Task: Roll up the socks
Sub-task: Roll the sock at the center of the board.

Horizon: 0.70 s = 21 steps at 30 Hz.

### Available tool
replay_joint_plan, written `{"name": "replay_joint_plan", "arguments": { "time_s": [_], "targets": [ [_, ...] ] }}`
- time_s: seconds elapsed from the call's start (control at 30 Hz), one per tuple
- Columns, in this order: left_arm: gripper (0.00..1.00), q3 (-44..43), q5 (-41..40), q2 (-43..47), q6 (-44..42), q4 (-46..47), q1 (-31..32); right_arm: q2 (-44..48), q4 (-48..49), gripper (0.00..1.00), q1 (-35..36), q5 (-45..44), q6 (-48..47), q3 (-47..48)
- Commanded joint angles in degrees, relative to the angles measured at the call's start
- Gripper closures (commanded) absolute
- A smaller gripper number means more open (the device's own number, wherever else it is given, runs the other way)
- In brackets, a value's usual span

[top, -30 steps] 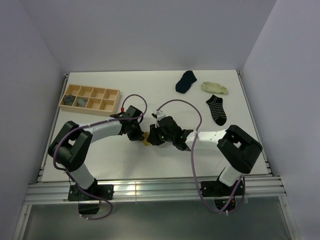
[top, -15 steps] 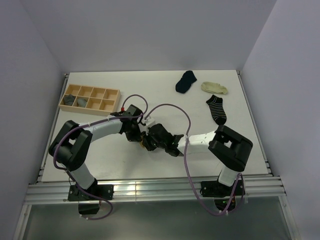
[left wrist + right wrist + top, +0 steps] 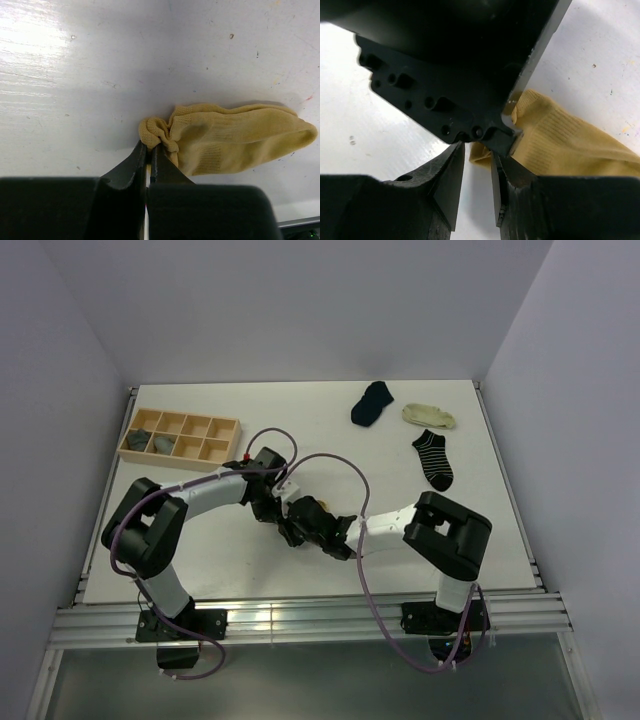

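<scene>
A mustard-yellow sock (image 3: 235, 140) lies flat on the white table, bunched at its left end. My left gripper (image 3: 148, 147) is shut on that bunched end and sits near the table's middle (image 3: 273, 502). My right gripper (image 3: 477, 150) is right against it (image 3: 303, 521), its jaws apart with a fold of the same sock (image 3: 560, 142) at their tips. The left gripper's black fingers (image 3: 470, 100) fill the top of the right wrist view. From above, both grippers hide the sock.
A wooden compartment tray (image 3: 181, 438) stands at the back left with grey socks (image 3: 150, 441) in two cells. A navy sock (image 3: 372, 402), a cream sock (image 3: 429, 416) and a black-and-white striped sock (image 3: 433, 459) lie at the back right.
My right gripper has slid left up against the left gripper and now covers the yellow sock from above. Its jaws have widened. The left gripper has stayed shut in place.
</scene>
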<state>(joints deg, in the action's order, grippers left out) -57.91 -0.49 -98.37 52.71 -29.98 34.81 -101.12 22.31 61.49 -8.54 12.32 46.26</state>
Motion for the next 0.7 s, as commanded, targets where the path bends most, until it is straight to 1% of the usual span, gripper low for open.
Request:
{"name": "replay_joint_plan", "arguments": {
  "time_s": [0.0,0.2,0.37,0.4,0.47,0.5,0.57,0.6,0.63,0.67],
  "targets": [
    [1.0,0.3,-2.6,-2.4,-1.8,-3.9,-0.1,-2.1,3.2,0.65,0.6,-2.6,-1.9,2.7],
    [1.0,0.3,-2.5,-2.5,-1.7,-4.3,-0.1,-6.2,3.6,0.65,1.3,-5.0,-2.9,3.3],
    [1.0,0.3,-2.1,-2.3,-1.6,-4.3,-0.1,-8.7,0.8,0.67,2.0,-7.9,-2.1,3.7],
    [0.99,0.3,-2.1,-2.1,-1.6,-4.3,-0.1,-9.4,0.4,0.67,2.1,-9.6,-1.4,3.7],
    [1.0,0.5,-1.8,-1.9,-1.4,-4.2,-0.2,-10.4,-2.2,0.72,2.1,-11.1,-0.2,4.1],
    [1.0,0.6,-1.8,-1.6,-1.3,-4.2,-0.2,-11.2,-2.9,0.78,2.1,-12.6,0.9,4.1],
    [0.99,1.0,-1.6,-1.3,-1.0,-4.0,-0.3,-11.6,-4.1,0.87,2.1,-13.3,2.2,3.6],
    [0.99,1.3,-1.5,-0.9,-0.8,-3.8,-0.4,-11.1,-4.1,0.95,2.0,-13.3,3.1,2.4],
    [0.98,1.5,-1.3,-0.6,-0.6,-3.6,-0.5,-10.9,-3.9,0.99,2.0,-12.1,3.7,1.9],
    [0.97,2.1,-1.3,-0.2,-0.4,-3.3,-0.8,-10.3,-3.8,1.0,1.8,-11.1,4.1,1.3]
  ]
}}
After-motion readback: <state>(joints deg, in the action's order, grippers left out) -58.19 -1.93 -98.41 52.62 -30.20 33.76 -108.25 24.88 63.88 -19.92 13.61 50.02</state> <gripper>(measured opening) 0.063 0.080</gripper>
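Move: My left fingers still pinch the bunched end of the mustard sock just above the table. From my open right hand that bunched end is about 3 cm ahead, 2 cm left and 2 cm lower. The sock body trails off to the right, its middle some 6 cm right and 2 cm ahead of my left hand. The divided box lies farther off, roughly 24 cm ahead and 26 cm left of my left hand. I bring my right fingers forward and down, about 2 cm each way and a touch left, to the bunched end on the near side of my left fingertips. Late on I close them almost shut to pinch the cloth there, the hand turning slightly clockwise. My left hand keeps its pinch and eases about 1 cm left and forward. ##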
